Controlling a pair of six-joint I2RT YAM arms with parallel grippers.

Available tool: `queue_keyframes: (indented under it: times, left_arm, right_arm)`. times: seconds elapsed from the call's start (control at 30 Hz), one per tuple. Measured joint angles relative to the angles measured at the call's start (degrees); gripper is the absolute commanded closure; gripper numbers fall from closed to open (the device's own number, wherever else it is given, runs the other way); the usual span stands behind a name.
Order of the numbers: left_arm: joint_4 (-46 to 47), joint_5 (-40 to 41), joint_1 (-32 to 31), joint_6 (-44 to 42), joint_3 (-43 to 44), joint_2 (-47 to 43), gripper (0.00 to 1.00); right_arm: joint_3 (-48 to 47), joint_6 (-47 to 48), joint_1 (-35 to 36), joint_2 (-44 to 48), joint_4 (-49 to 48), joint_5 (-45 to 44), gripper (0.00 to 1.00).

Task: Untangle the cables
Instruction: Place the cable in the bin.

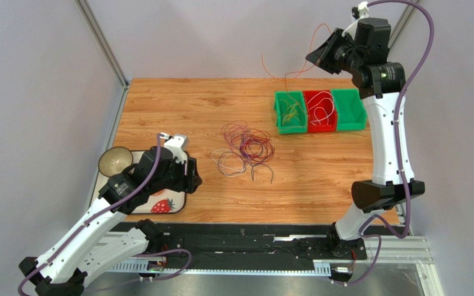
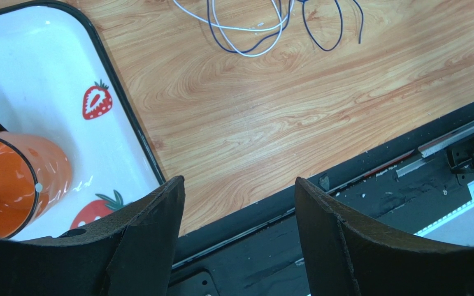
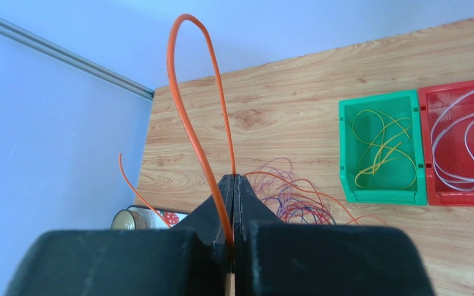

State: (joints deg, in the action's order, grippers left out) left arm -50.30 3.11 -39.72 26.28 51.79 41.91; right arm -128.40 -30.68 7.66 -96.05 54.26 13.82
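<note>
The cables (image 1: 247, 148) lie as a loose tangle of purple, red, white and dark loops on the middle of the wooden table. My right gripper (image 3: 234, 179) is raised high near the back right, above the bins. It is shut on one orange cable (image 3: 188, 16), which arches up from the jaws and trails down toward the tangle (image 3: 289, 197). My left gripper (image 2: 239, 182) hangs open and empty over the table's near edge beside the tray. White and dark cable ends (image 2: 252, 31) lie well ahead of it.
Three bins stand at the back right: a green bin (image 1: 291, 112) with yellow cables, a red bin (image 1: 320, 111) with white cables, and another green bin (image 1: 349, 110). A strawberry-print tray (image 2: 48, 92) with an orange cup (image 2: 11, 185) sits at the near left.
</note>
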Motion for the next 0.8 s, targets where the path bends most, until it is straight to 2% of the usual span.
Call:
queue_keyframes:
  times: [0.23,0.8]
  left_arm:
    - [0.0,0.2,0.0,0.0,0.0,-0.1,0.27]
    - [0.0,0.5,0.0,0.3,0.0,-0.1,0.27]
  right_arm:
    - [-9.1,-0.2,0.0,-5.6,0.2,0.5,1.00]
    - [-9.2,-0.6,-1.9,-16.5,-8.6,-0.3,1.00]
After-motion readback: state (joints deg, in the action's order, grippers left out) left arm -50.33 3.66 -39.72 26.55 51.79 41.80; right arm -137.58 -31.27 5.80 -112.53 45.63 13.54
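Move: Ahead of and well below the right hand, which already holds the orange cable in shut fingers, sits the left green bin with the yellow cable: about 10 cm ahead, 2 cm right and 33 cm down. The red bin is 10 cm right of that green bin, the empty green bin 19 cm right of it. The cable pile lies some 3 cm back and 14 cm left of the right hand. From the left hand, the left green bin is roughly 35 cm ahead, 27 cm right and 10 cm down. Carrying the orange cable forward about 10 cm, the right hand brings it out over the row of bins. It first rises some 2 cm, then sinks faster and faster as it reaches out, ending nearly 4 cm lower than it began. The shut fingers keep their pinch and the wrist hardly turns. ##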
